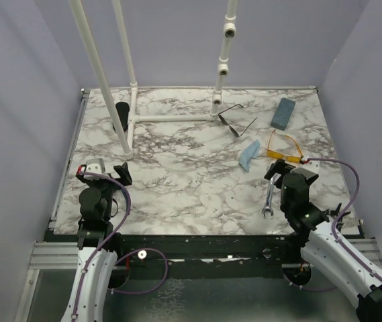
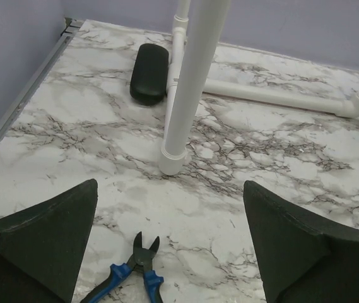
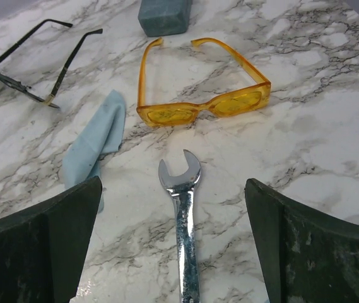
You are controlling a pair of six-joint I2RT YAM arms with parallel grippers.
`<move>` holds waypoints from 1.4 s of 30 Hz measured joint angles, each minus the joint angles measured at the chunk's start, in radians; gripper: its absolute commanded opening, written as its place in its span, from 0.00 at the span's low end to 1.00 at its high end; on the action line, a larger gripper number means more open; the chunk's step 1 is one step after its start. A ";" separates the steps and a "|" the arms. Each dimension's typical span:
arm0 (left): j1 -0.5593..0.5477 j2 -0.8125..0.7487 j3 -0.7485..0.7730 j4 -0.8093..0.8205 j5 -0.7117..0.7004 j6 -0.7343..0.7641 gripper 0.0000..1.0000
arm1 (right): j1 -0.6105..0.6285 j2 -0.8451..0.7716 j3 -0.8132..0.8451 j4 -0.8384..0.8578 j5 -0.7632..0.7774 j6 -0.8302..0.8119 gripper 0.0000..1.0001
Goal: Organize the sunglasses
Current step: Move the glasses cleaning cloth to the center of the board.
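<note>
Two pairs of sunglasses lie open on the marble table. The thin dark wire pair (image 1: 229, 124) (image 3: 24, 90) sits far centre-right, beside the white pipe frame. The translucent yellow-orange pair (image 1: 284, 155) (image 3: 170, 114) lies just ahead of my right gripper (image 1: 281, 171) (image 3: 173, 183), which hovers open over a steel wrench (image 3: 185, 221) and holds nothing. At the near left my left gripper (image 1: 120, 173) (image 2: 170, 186) is open too, with blue-handled cutters (image 2: 132, 271) on the table below it.
A blue-grey oblong case (image 1: 282, 113) (image 3: 163, 16) lies at the far right, and a black oval case (image 1: 121, 114) (image 2: 149, 72) at the far left behind a white pipe post (image 2: 182, 113). A light blue cloth (image 1: 248, 155) (image 3: 94, 142) lies between the two pairs.
</note>
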 measured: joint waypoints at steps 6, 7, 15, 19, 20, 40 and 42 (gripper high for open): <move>0.000 0.003 0.000 0.011 0.000 -0.012 0.99 | 0.000 0.011 0.004 0.039 -0.025 0.003 1.00; 0.000 0.003 0.000 0.015 0.000 -0.014 0.99 | 0.000 0.016 0.008 0.045 -0.050 -0.011 1.00; 0.000 0.194 0.089 0.037 0.078 -0.037 0.97 | 0.000 0.256 0.205 0.013 -0.277 -0.138 0.80; -0.024 0.382 0.200 -0.034 0.124 0.016 0.98 | 0.000 0.527 0.470 -0.085 -0.283 -0.153 0.75; -0.030 0.425 0.237 -0.071 0.138 0.039 0.98 | 0.000 0.568 0.501 -0.102 -0.288 -0.154 0.73; -0.158 0.960 0.793 -0.604 0.412 0.625 0.98 | 0.000 1.020 0.661 -0.211 -0.451 -0.198 0.49; -0.205 0.925 0.775 -0.606 0.424 0.652 0.98 | 0.000 1.038 0.661 -0.208 -0.452 -0.204 0.42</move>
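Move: The blue cleaning cloth lies some 12 cm ahead of my right hand, 11 cm to its left and about 11 cm below. The yellow glasses are about 14 cm ahead of this hand and 2 cm to its right; the black sunglasses 26 cm ahead and 16 cm left. The wrench lies nearly under the hand, 2 cm back and 2 cm left. From my left hand the cloth is roughly 47 cm right, 13 cm ahead, 17 cm lower. I swing my right hand left and forward, rising a little, then drop it to the near end of the blue cloth, about 12 cm left and 9 cm lower overall, tipping the fingers steeply down, turning counter-clockwise and closing them to half open. My open left hand reaches forward and draws partly back while moving 11 cm right, tilting down and turning clockwise. ##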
